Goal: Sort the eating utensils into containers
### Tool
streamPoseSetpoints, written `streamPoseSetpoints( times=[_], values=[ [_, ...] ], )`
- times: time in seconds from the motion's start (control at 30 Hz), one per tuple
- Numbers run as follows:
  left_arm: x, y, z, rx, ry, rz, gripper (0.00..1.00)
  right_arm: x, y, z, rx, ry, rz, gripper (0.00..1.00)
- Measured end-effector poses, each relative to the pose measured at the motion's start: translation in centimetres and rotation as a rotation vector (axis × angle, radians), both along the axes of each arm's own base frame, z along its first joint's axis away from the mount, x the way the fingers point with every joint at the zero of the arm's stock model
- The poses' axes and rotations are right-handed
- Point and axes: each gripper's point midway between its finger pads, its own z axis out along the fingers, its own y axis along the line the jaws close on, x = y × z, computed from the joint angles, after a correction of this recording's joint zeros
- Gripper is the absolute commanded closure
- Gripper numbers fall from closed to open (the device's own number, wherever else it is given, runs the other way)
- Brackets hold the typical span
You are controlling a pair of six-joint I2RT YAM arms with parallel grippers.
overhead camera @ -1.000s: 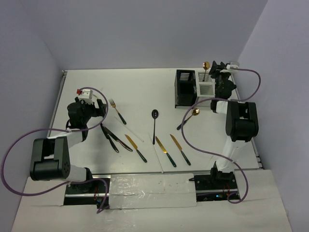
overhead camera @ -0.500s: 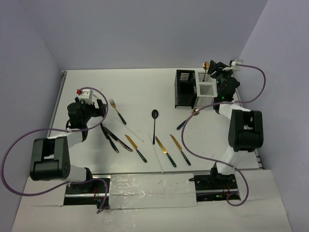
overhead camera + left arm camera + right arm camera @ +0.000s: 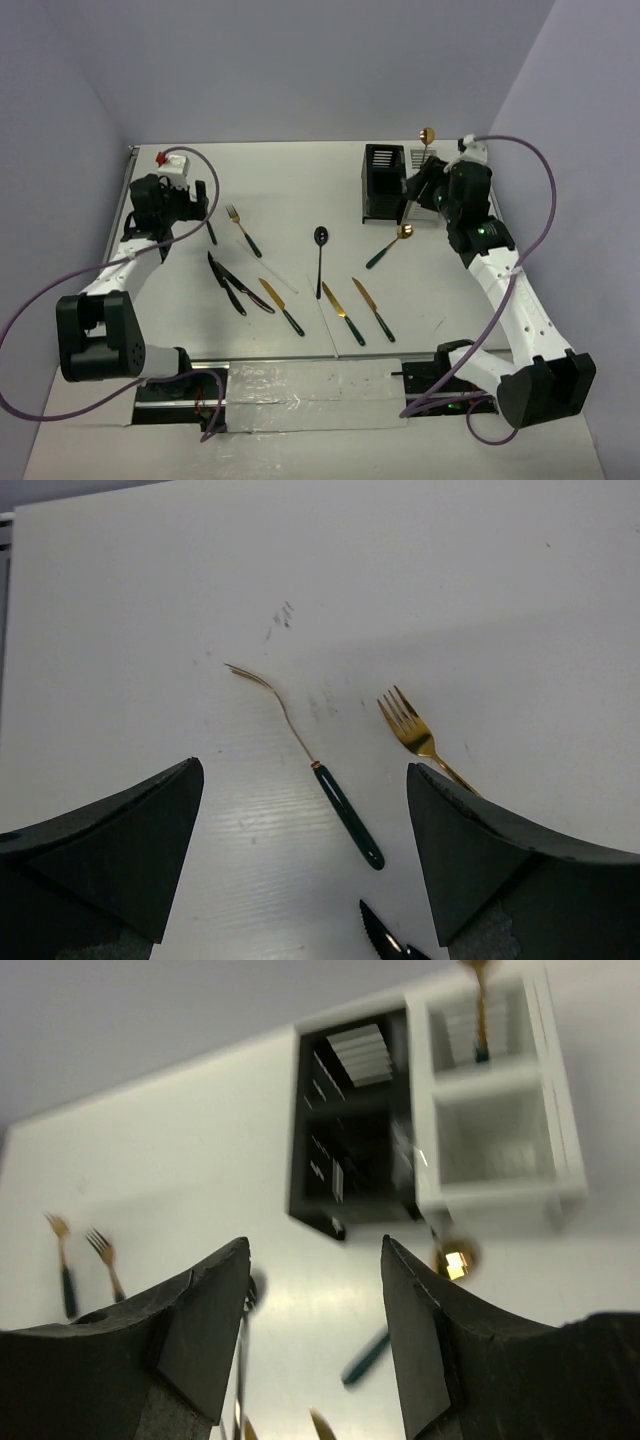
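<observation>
The containers stand at the back right: a black caddy (image 3: 382, 180) (image 3: 350, 1140) joined to a white caddy (image 3: 428, 160) (image 3: 500, 1110), and a gold spoon (image 3: 427, 135) (image 3: 480, 1010) stands in the white one. My right gripper (image 3: 415, 190) (image 3: 315, 1260) hovers just in front of them, open and empty. Below it lies another gold spoon (image 3: 390, 245) (image 3: 455, 1260). My left gripper (image 3: 200, 212) (image 3: 305, 775) is open above a dark-handled gold fork (image 3: 310, 765), beside a second fork (image 3: 243, 230) (image 3: 415, 735).
Across the middle of the table lie a black spoon (image 3: 320, 250), two black knives (image 3: 235, 285), three gold knives (image 3: 282, 305) (image 3: 343, 312) (image 3: 372, 308) and thin white sticks (image 3: 280, 278). Purple cables loop beside both arms. Walls close in on the left, back and right.
My right gripper drew back from above the white caddy toward the near left while its jaws widened, and the gold spoon stays in the caddy. My left gripper moved toward the far side.
</observation>
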Motion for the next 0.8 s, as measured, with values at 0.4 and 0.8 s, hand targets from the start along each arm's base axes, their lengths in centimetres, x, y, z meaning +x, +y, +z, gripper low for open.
streamPoseSetpoints(
  times=[0.4,0.8],
  values=[
    [-7.6,1.1,-4.4,0.098,0.213,0.009,0.07,-5.0,0.6,-17.5,-0.034,0.580,-0.054,0.35],
    [-8.5,1.2,-3.0,0.111,0.166,0.009,0.07,-2.6,3.3,-25.9,-0.103,0.820,-0.085,0.36]
  ],
)
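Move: The gold spoon lying on the table is nearly straight below the right hand, roughly 29 cm down, about 1 cm back and 3 cm left. The black container's middle is some 15 cm ahead and 4 cm left of that hand, and the white container's is equally far ahead but 8 cm right. The black spoon lies about 6 cm back and 22 cm left. From the left hand the gold spoon is some 48 cm right and 8 cm back. Heading for the gold spoon by the containers' front, the right hand drops about 26 cm, easing back 5 cm at first and then slightly forward and left. Its wrist tips steeply downward, some 45 degrees, with the fingers staying part open. The empty left hand, still wide open, draws back about 8 cm, ends a little lower and tips down some 10 degrees. ##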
